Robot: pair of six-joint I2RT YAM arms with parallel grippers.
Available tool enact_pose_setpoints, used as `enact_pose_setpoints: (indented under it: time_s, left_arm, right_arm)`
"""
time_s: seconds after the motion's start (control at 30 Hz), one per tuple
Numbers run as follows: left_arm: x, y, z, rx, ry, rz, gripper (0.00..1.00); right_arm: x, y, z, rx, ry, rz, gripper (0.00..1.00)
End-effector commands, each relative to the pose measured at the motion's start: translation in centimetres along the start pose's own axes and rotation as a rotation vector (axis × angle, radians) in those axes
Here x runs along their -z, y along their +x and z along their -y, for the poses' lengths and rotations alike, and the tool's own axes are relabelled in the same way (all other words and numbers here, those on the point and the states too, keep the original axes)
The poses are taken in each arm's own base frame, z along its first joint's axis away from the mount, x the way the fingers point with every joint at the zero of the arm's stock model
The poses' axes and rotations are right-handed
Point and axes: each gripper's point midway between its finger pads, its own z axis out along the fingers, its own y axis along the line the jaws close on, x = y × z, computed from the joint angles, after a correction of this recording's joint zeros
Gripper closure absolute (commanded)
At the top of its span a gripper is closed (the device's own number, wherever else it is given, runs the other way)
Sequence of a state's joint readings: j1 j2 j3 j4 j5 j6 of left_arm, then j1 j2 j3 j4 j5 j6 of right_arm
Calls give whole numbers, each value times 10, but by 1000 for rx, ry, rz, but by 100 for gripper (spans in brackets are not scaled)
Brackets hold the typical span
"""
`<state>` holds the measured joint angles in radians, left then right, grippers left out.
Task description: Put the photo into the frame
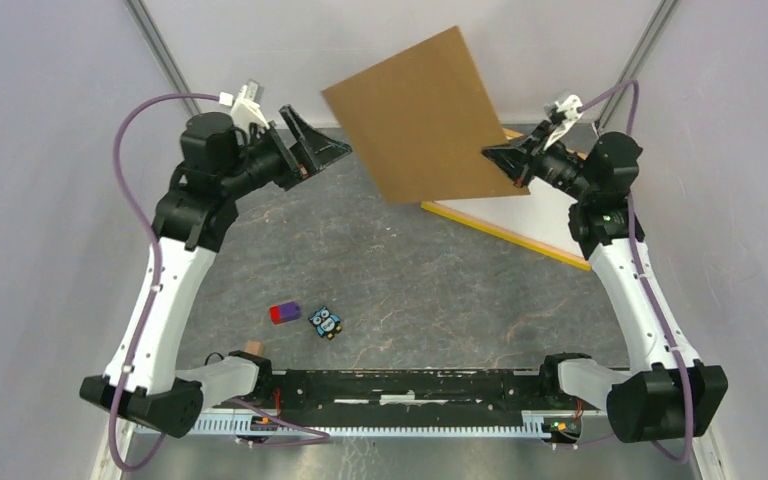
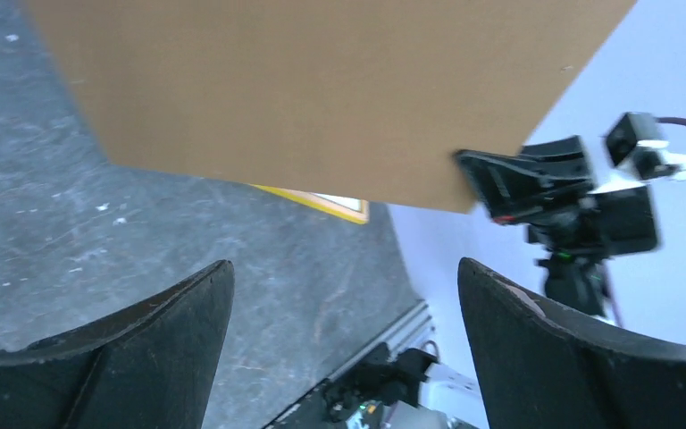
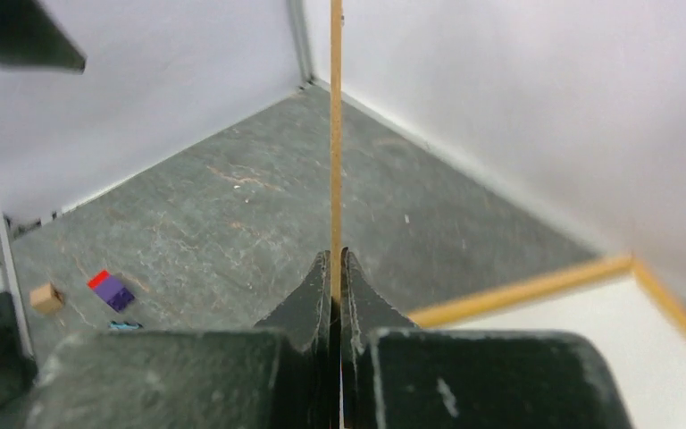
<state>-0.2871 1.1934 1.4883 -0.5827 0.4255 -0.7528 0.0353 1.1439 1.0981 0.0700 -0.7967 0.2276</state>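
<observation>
My right gripper (image 1: 498,157) is shut on the lower right edge of a brown hardboard panel (image 1: 425,115), which it holds tilted in the air over the back of the table. In the right wrist view the panel (image 3: 336,134) shows edge-on, pinched between the fingertips of the right gripper (image 3: 336,256). The frame (image 1: 490,228), with a thin yellow-orange border, lies flat at the right, partly under the panel. A white surface (image 1: 550,215) fills it; I cannot tell whether that is the photo. My left gripper (image 1: 320,135) hangs open and empty left of the panel, its jaws wide apart (image 2: 344,264).
A red and purple block (image 1: 284,313), a small owl figure (image 1: 325,322) and a wooden cube (image 1: 253,348) lie near the front left. Grey walls close in the table at the back and sides. A metal rail (image 1: 410,400) runs along the near edge.
</observation>
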Motion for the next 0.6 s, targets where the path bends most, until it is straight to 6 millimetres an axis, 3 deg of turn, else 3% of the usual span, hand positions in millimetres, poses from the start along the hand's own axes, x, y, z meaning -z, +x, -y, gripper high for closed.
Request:
enact_pose_setpoints:
  time_s: [0.0,0.2,0.3,0.43,0.57]
  left_arm:
    - [39,-5,47,68,109,4,0]
    - [69,7,77,400,236,-9,5]
    - [79,6,76,481,198,10,7]
    - [83,14,47,573,55,63,6]
    - [67,46,14,765,-52,-27,3]
  right_arm:
    - [-4,-78,-60,485,-201,259,100]
    - [-16,-28,-77,750,-294,244,100]
    - [-19,-2,-83,816,-309,278,100]
    - [-27,24,-86,920,-308,291,100]
    - [-33,45,-94,967,-341,298,100]
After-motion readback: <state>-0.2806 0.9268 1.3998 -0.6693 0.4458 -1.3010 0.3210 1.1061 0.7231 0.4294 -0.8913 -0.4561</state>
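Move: The right hand already pinches the brown board by its right edge; the board's middle lies about 12 cm to its left, 4 cm ahead and 4 cm higher. The frame with the photo in it lies on the table about 12 cm ahead, 10 cm to the right and 35 cm below that hand. From the open left hand the board's middle is some 8 cm ahead, 13 cm right and slightly above, while the frame is roughly 16 cm ahead, 37 cm right and 38 cm below. Keeping its pinch on the brown board, the right hand carries it about 8 cm left and 5 cm back, rising a little and then sinking to about 8 cm below its start, while its wrist turns some 45 degrees until the fingers point mostly left. The left hand stays open, draws back 8 cm, rises 6 cm then dips slightly, and rolls some 30 degrees counter-clockwise seen from behind the hand. ##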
